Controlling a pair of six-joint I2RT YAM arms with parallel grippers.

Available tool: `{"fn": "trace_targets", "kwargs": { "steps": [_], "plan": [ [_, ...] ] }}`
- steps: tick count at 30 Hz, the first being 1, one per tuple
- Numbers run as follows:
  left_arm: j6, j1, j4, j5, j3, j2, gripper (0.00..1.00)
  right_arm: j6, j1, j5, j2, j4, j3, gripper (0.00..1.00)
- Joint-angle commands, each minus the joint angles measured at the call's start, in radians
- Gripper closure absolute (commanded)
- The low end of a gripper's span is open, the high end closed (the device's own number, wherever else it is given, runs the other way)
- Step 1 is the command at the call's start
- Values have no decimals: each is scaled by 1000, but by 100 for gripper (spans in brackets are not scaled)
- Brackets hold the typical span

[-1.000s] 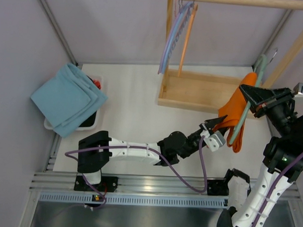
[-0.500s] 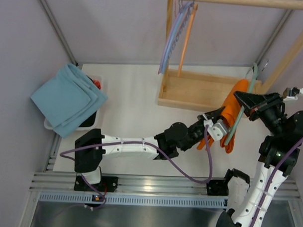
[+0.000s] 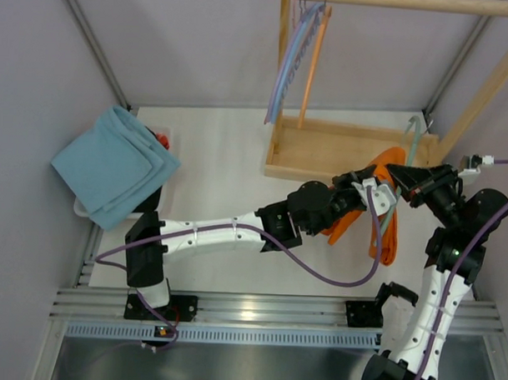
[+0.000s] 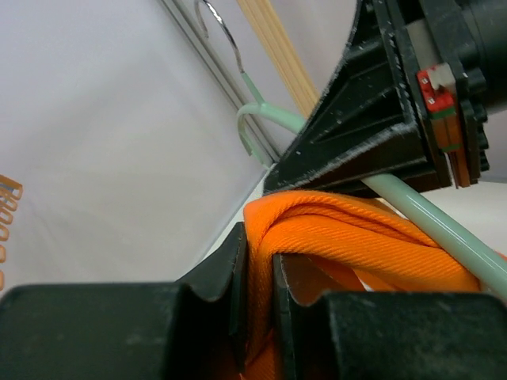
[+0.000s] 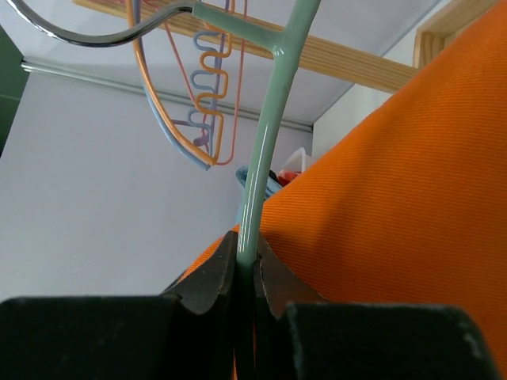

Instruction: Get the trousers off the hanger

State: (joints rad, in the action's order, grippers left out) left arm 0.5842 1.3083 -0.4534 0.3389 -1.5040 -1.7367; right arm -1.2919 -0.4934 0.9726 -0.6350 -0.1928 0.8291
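The bright orange trousers [image 3: 389, 238] hang folded over the pale mint-green hanger [image 3: 414, 135], held in the air just in front of the wooden rack. My left gripper [image 3: 382, 179] is shut on a bunched fold of the trousers [image 4: 356, 237], with the fabric squeezed between its fingers [image 4: 260, 253]. My right gripper [image 3: 397, 172] is shut on the hanger's thin rod [image 5: 265, 150], with the trousers [image 5: 396, 198] draped right beside it. In the left wrist view the hanger [image 4: 432, 229] runs under the right gripper's black fingers [image 4: 372, 119], which nearly touch the fabric.
A wooden rack base [image 3: 322, 151] lies just behind the grippers, and its rail [image 3: 411, 2] carries blue and orange hangers [image 3: 296, 58]. At the far left, a light blue folded cloth [image 3: 115, 164] lies over a white bin [image 3: 153, 205]. Grey walls close in the sides.
My left gripper has reached forward and closed on the trousers. The right gripper, hanger and trousers have shifted slightly back toward me, and the right gripper has moved left.
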Motion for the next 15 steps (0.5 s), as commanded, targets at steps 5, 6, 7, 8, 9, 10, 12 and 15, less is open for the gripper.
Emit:
{"fn": "trace_targets", "kwargs": {
  "steps": [5,6,7,8,9,10,12,15],
  "plan": [
    [58,-43,-337,0,-324,111,100,192,-20,8,-25,-11,-99,100],
    [62,-46,-334,-1,-343,105,100,204,-27,6,-29,-22,-104,100],
    [65,-47,-327,-5,-363,98,100,229,-27,3,-32,-28,-107,100],
    [69,-52,-324,-8,-380,95,100,242,-28,-3,-35,-31,-111,100],
    [74,-53,-318,-9,-413,94,100,255,-33,-6,-40,-40,-120,100],
    [77,-55,-317,-14,-427,86,100,273,-34,-9,-45,-48,-125,100],
    [98,-55,-315,-20,-468,82,100,289,-42,-15,-52,-50,-139,100],
    [135,-60,-309,-12,-527,69,100,341,-46,-31,-69,-68,-157,100]
  ]
}}
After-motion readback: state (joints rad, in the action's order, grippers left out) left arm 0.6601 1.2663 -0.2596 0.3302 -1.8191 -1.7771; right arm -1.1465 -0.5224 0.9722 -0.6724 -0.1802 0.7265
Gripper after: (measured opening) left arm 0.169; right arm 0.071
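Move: Both hands are already loaded: the left pinches the orange trousers' top edge, the right the green hanger. The hanger's middle lies about 8 cm to the left hand's right, 1 cm ahead and 2 cm below. From the right hand, the trousers' middle is roughly 4 cm left, 3 cm back and 8 cm below. The wooden tray stands some 32 cm ahead of the left hand, 9 cm right and 38 cm below. The left hand pulls the pinched trousers up about 9 cm while the right lowers the gripped hanger some 5 cm. ##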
